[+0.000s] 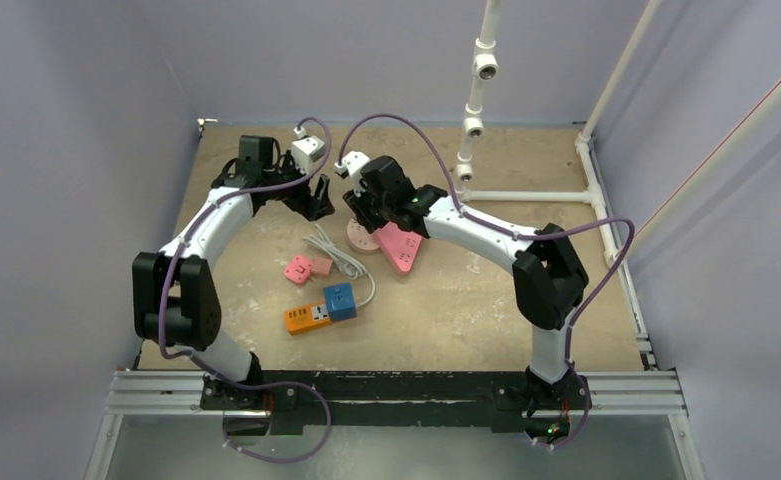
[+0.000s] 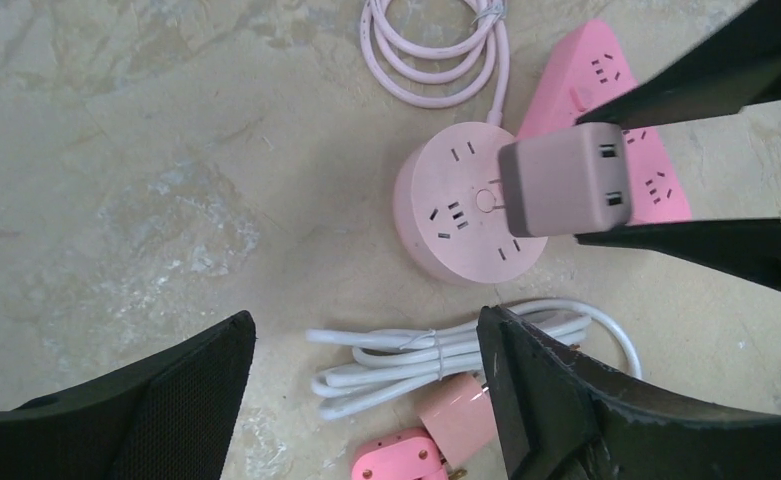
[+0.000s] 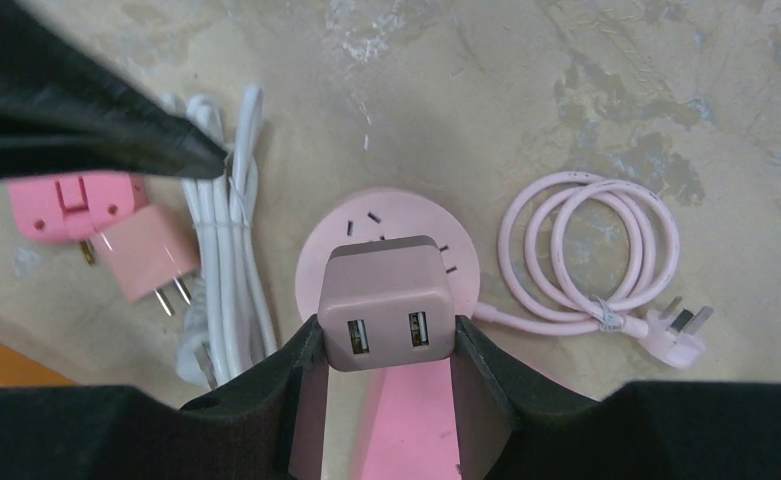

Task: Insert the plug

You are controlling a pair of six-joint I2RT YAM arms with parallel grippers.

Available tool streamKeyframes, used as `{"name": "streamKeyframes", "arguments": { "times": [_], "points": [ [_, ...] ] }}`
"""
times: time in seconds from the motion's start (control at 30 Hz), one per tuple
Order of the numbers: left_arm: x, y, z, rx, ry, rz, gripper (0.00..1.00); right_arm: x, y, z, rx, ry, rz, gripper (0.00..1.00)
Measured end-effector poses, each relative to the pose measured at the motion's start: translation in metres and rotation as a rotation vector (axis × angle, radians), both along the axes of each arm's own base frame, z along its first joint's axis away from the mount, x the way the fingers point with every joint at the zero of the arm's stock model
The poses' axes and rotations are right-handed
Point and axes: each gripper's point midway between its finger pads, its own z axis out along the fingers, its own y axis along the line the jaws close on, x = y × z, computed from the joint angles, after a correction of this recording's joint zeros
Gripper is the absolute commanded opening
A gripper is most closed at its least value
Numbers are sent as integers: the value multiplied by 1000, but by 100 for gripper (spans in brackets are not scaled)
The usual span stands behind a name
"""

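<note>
A dusty-pink plug (image 3: 390, 305), a block with two USB ports, sits between the pads of my right gripper (image 3: 386, 338), which is shut on it. It hangs well above the round pink socket (image 3: 476, 270). In the left wrist view the plug (image 2: 566, 180) covers the right part of the socket's (image 2: 451, 215) face, held by the right fingers (image 2: 706, 75). Its pins do not touch the socket. My left gripper (image 2: 366, 330) is open over a tied white cable (image 2: 416, 360), with nothing between its jaws. From above, both grippers (image 1: 316, 205) (image 1: 368, 215) stand close together.
A pink triangular power strip (image 1: 403, 250) lies beside the round socket, whose coiled pink cord (image 3: 596, 240) lies to the right. Two small pink adapters (image 1: 306, 268) and an orange strip with a blue cube (image 1: 324, 306) lie nearer the bases. White pipes (image 1: 476, 100) stand at the back right.
</note>
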Motion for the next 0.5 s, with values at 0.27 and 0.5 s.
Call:
{"name": "streamKeyframes", "arguments": {
  "times": [0.27, 0.5],
  "points": [
    [8, -8, -18, -65, 129, 49, 71, -7, 3, 8, -35, -66, 158, 0],
    [13, -13, -32, -105, 195, 74, 55, -12, 14, 8, -25, -59, 251, 0]
  ]
}}
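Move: The right hand holds the plug; the round socket lies about 11 cm below that hand, 1 cm farther out and 1 cm right, the pink triangle 9 cm right and 1 cm nearer, the white cable 5 cm left and 3 cm nearer. From the left hand, the round socket is some 9 cm right, level fore-and-aft, 12 cm below; the held plug is roughly 9 cm right, 1 cm nearer and 1 cm below. The left hand sinks about 3 cm towards the round socket, edging forward and right beside the held plug while its wrist tips farther down by some 10 degrees and its open fingers narrow to a bit over half, still empty. Meanwhile the right hand stops coming down and keeps its grip on the plug above the socket, swinging it about 15 degrees counter-clockwise as it eases left and back and lifts slightly. ##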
